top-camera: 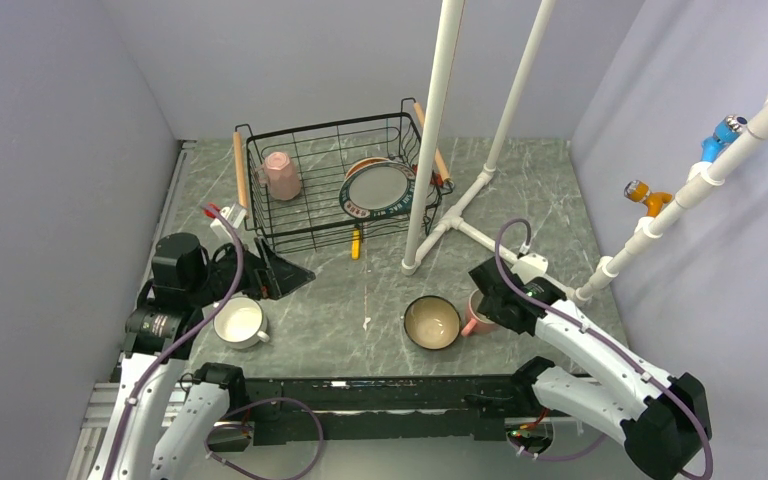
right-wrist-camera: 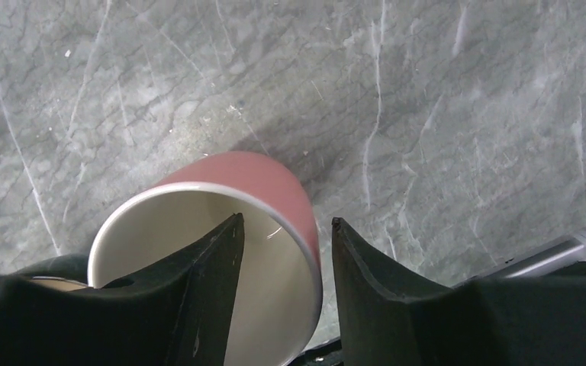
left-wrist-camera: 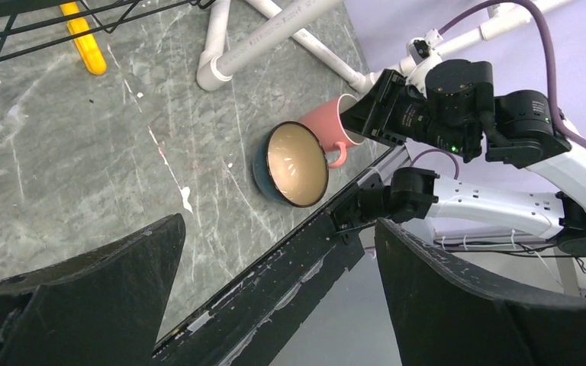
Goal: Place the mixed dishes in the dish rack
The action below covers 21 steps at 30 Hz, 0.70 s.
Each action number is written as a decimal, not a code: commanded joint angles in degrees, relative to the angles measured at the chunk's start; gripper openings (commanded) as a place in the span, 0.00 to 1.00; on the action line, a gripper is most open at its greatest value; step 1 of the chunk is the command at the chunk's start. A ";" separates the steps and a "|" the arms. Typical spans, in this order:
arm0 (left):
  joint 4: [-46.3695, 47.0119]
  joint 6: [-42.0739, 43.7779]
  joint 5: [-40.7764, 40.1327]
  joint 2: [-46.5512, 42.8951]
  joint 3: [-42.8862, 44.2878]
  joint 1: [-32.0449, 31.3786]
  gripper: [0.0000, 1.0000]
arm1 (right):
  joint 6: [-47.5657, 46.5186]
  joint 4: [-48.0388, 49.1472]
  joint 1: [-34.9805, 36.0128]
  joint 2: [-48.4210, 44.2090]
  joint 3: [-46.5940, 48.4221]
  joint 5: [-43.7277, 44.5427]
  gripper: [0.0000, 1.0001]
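Observation:
The dish rack (top-camera: 260, 205) stands at the back middle. It holds one pink mug (top-camera: 281, 175), the big plate (top-camera: 377, 188) and, behind the plate, the cream dish (top-camera: 364, 163). The second pink mug (top-camera: 473, 318) stands at the near right, next to the bowl (top-camera: 432, 322). My right gripper (top-camera: 484, 303) is closing on this mug (right-wrist-camera: 271, 179), one finger (right-wrist-camera: 214, 267) inside it and the other outside its wall. The white cup (top-camera: 240, 322) sits near left. My left gripper (top-camera: 285, 275) is open and empty beside the rack's near left corner. In the left wrist view the left gripper (left-wrist-camera: 278, 229) faces the bowl (left-wrist-camera: 290, 164) and mug (left-wrist-camera: 328, 126).
A white pipe frame (top-camera: 430, 130) rises from the table just right of the rack, with its feet (top-camera: 460, 225) spread behind the bowl. A yellow tool (top-camera: 356, 243) lies at the rack's front edge and also shows in the left wrist view (left-wrist-camera: 84, 38). A black rail (top-camera: 390, 385) runs along the table's near edge.

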 commanded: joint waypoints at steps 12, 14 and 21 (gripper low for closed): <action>-0.24 0.66 1.44 -1.63 1.99 0.26 0.99 | 4.66 1.45 -0.22 -1.19 1.96 9.50 0.05; 0.16 0.27 1.47 -1.65 1.79 0.29 0.99 | 4.66 0.76 -0.27 -1.59 2.78 11.17 0.00; 3.34 -0.56 3.29 -0.57 0.64 0.27 0.99 | 3.20 -5.69 -0.26 -5.27 10.95 14.57 0.00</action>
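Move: The pink mug's rim stands between the right gripper's half-open fingers, one inside and one outside its right wall; the mug's middle is about 5 cm to the left, 1 cm back and 3 cm below. The dark bowl sits some 16 cm to the left and 2 cm back, just beyond the mug's handle. The white pipe frame's near corner is about 19 cm left and 10 cm ahead. From the left gripper the mug lies roughly 38 cm right, about level, 23 cm lower. Close the right gripper on the pink mug's right wall, pinching it between the inner and outer finger while easing about 2 cm right and a little forward, away from the bowl. Once shut on the wall, keep the pinch and raise the hand some 3 cm, still drifting right, letting the fingers swing slightly outward with a small clockwise turn. ##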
